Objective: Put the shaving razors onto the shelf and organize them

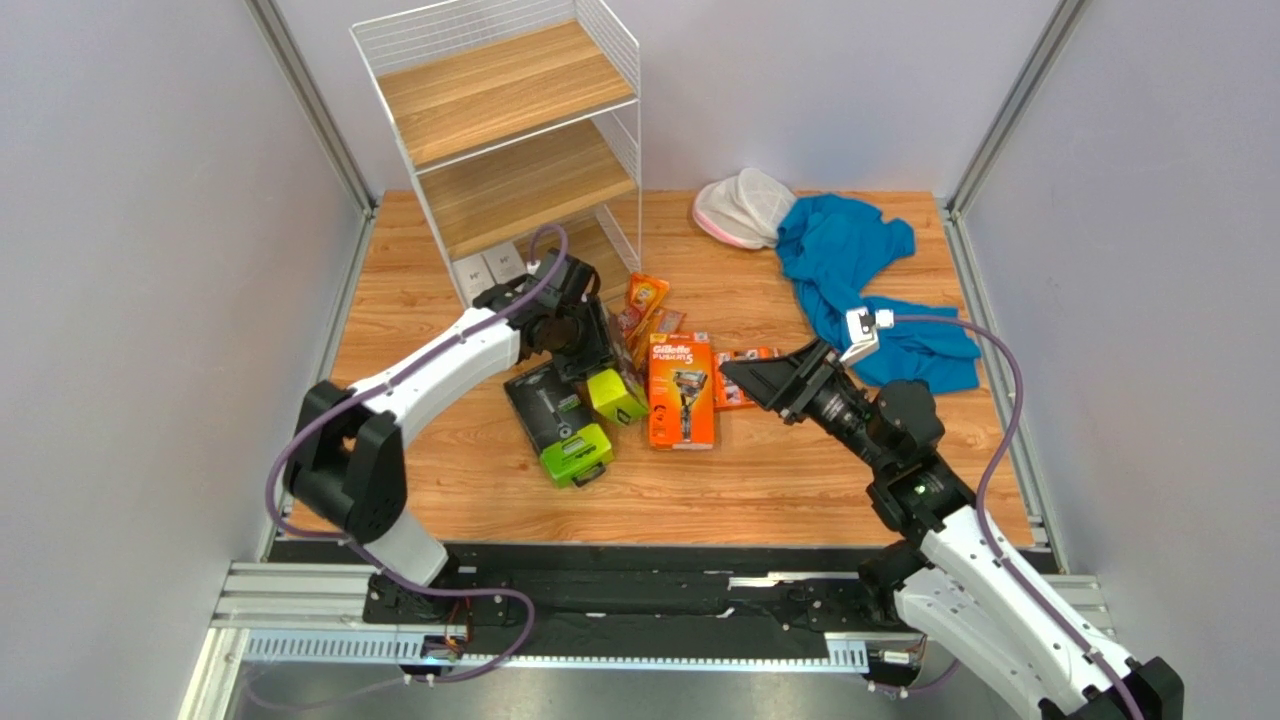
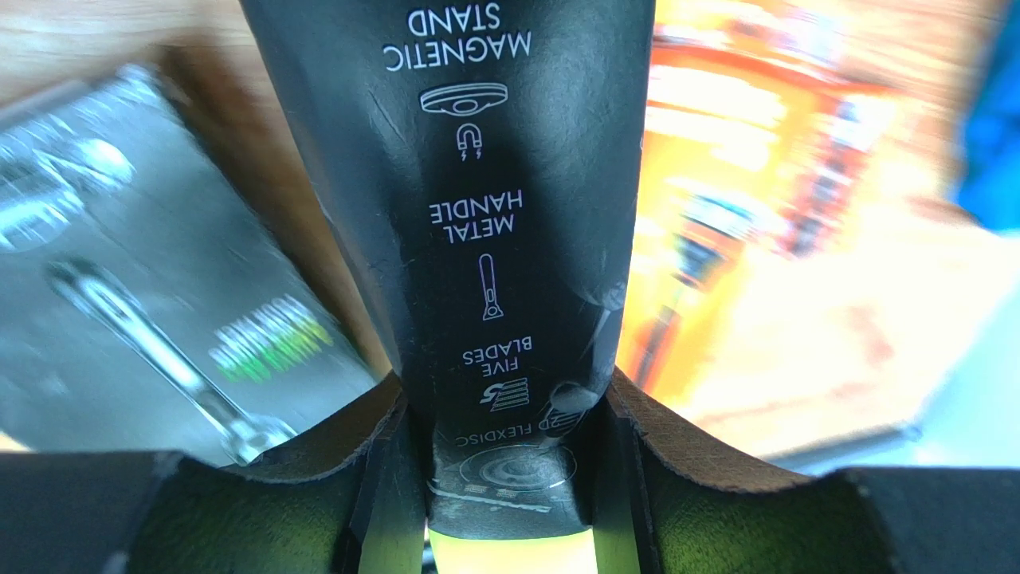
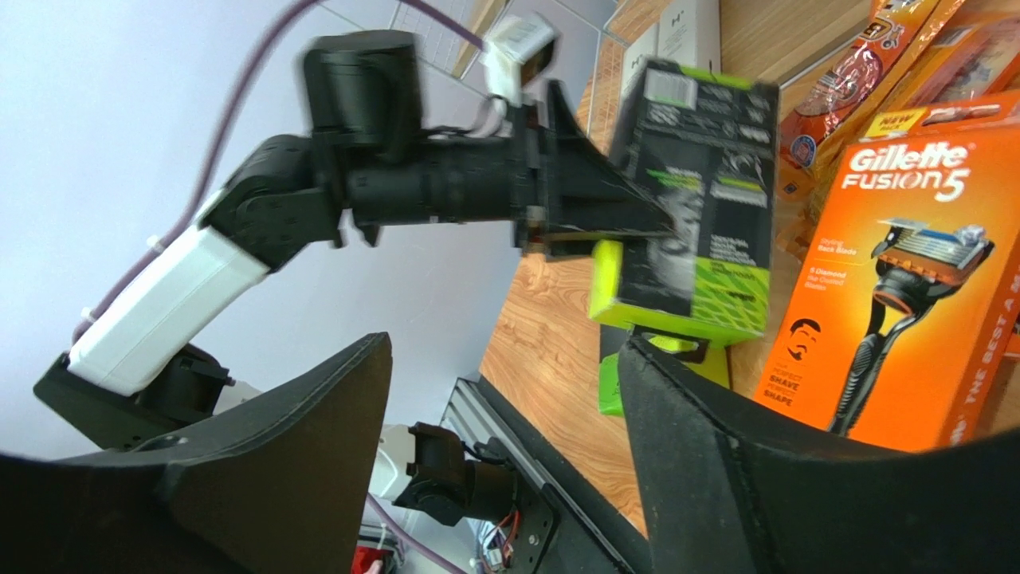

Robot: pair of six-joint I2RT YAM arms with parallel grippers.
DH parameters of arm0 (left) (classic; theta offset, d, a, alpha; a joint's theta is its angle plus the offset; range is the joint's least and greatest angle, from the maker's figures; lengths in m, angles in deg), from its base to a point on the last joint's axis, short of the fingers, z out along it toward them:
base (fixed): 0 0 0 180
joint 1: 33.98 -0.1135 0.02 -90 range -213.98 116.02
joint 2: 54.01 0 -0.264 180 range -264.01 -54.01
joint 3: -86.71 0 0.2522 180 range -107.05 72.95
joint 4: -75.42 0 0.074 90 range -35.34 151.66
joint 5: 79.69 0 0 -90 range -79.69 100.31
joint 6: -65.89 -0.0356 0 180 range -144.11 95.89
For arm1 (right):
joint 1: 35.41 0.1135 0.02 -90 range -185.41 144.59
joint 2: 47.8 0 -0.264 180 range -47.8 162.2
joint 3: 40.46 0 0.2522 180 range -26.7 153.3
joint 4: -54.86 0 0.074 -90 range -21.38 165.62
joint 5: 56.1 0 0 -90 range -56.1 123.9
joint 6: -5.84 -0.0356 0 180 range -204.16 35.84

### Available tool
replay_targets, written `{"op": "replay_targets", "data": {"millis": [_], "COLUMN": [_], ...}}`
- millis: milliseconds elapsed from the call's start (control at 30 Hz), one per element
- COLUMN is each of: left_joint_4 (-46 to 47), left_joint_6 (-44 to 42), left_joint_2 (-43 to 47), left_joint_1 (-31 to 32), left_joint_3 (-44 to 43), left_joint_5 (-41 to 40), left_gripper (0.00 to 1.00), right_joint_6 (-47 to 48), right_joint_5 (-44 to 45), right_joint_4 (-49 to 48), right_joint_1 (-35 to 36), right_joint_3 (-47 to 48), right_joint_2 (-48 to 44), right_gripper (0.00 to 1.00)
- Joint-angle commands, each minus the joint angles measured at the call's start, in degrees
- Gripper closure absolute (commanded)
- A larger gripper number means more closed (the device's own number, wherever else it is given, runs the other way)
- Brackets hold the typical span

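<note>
My left gripper (image 1: pixel 591 365) is shut on a black razor pack with a lime-green end (image 1: pixel 615 396), held off the table on its broad sides. In the left wrist view the pack (image 2: pixel 515 215) runs up from between the fingers (image 2: pixel 647 478). A second black and green pack (image 1: pixel 553 425) lies flat below it. To the right lie an orange Gillette box (image 1: pixel 681 390), another orange pack (image 1: pixel 648 305) and a small orange blister pack (image 1: pixel 732 395). My right gripper (image 1: pixel 747 375) hovers open beside the orange box (image 3: pixel 910 275), holding nothing. The shelf (image 1: pixel 511 135) stands at the back left.
Two slim grey-white boxes (image 1: pixel 493 270) stand at the foot of the shelf. A blue cloth (image 1: pixel 864 278) and a white rounded item (image 1: pixel 744 207) lie at the back right. Grey walls close in on both sides of the table (image 1: pixel 451 480).
</note>
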Motion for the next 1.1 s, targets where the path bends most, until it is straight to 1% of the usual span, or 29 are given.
{"op": "replay_targets", "data": {"millis": [0,67,133,167,200,233,267,300,400,433,533,567,600,667,800,900,1067], "left_joint_4": [4.5,2.6,2.8,4.3,6.3,8.6,14.8,17.3,22.1,23.5,29.7,33.2,34.6,35.3,36.1,36.8,37.1], "left_joint_6": [1.9,0.7,0.2,0.3,0.7,1.8,2.1,2.7,2.8,2.3,3.3,3.6,3.9,3.3,2.8,3.2,3.9], "left_joint_2": [12.7,14.8,17.9,18.9,21.1,22.2,23.2,24.2,22.9,22.4,22.1,22.3,22.6,22.4,23.2,23.8,23.8], "left_joint_1": [3.5,5.2,5.8,6.1,6.2,6.2,6.2,6.2,6.2,6.2,6.5,6.5,6.6,6.6,6.6,6.6,6.6], "left_joint_3": [-3.6,-6.9,-8.9,-9.0,-8.5,-6.4,-5.0,-3.8,-3.2,-3.3,-1.5,-0.8,-0.2,-0.4,-0.6,-0.3,0.0], "left_joint_5": [-1.2,-6.1,-7.9,-8.2,-7.8,-6.4,-5.4,-4.4,1.5,5.0,7.7,8.0,8.4,9.4,10.1,10.4,12.7], "left_gripper": [1.00,1.00,1.00,1.00,1.00,1.00,1.00,1.00,1.00,1.00,1.00,1.00,1.00,1.00,1.00,1.00,1.00], "right_joint_6": [-5.7,-7.4,-10.3,-11.3,-12.7,-15.2,-16.6,-17.3,-18.5,-18.7,-19.7,-20.5,-21.0,-22.9,-24.7,-25.4,-24.8], "right_joint_5": [-0.3,-0.2,-0.8,-1.1,-1.5,-2.0,-2.2,-2.6,-3.7,-3.2,-1.8,-1.7,-1.7,-1.6,-1.0,-0.7,0.3], "right_joint_4": [-5.0,-6.6,-9.9,-11.5,-15.3,-17.7,-20.1,-24.5,-30.7,-31.8,-36.6,-40.3,-42.0,-46.7,-51.4,-53.7,-53.9], "right_joint_1": [0.1,0.1,0.1,0.1,0.2,0.3,0.4,0.7,2.0,2.6,4.4,4.8,5.4,5.7,6.6,7.2,7.7], "right_joint_3": [-2.8,-3.3,-4.2,-4.6,-5.0,-6.1,-6.6,-6.8,-6.6,-6.4,-6.1,-6.1,-6.1,-6.1,-6.1,-6.0,-5.4], "right_joint_2": [-2.4,-2.4,-1.9,-1.1,-0.6,0.0,0.6,2.1,4.6,5.2,8.6,9.5,10.5,13.9,18.8,21.2,22.5], "right_gripper": [0.25,0.22,0.19,0.17,0.15,0.14,0.11,0.10,0.07,0.06,0.04,0.04,0.04,0.04,0.05,0.05,0.05]}}
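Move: The left hand already pinches the black-and-green razor box by its narrow sides. The open right gripper it goes to lies roughly 17 cm to its right, 9 cm back and 15 cm higher. From the left hand, the flat razor box is about 5 cm back, 6 cm left and 10 cm below; the orange Gillette box is some 12 cm right, level fore-and-aft and 10 cm below. From the right hand, the held box's middle is about 12 cm ahead, 15 cm left and 12 cm below. Upward and fast, the left hand hoists the gripped razor box about 23 cm, then swings some 7 cm right towards the right gripper, its fingers tipping from steeply down to nearly level, pointing forward-right. The right hand shifts about 5 cm left and a little up to meet the box, opening almost fully and rolling some 25 degrees so its fingers tilt upward, still not touching. ##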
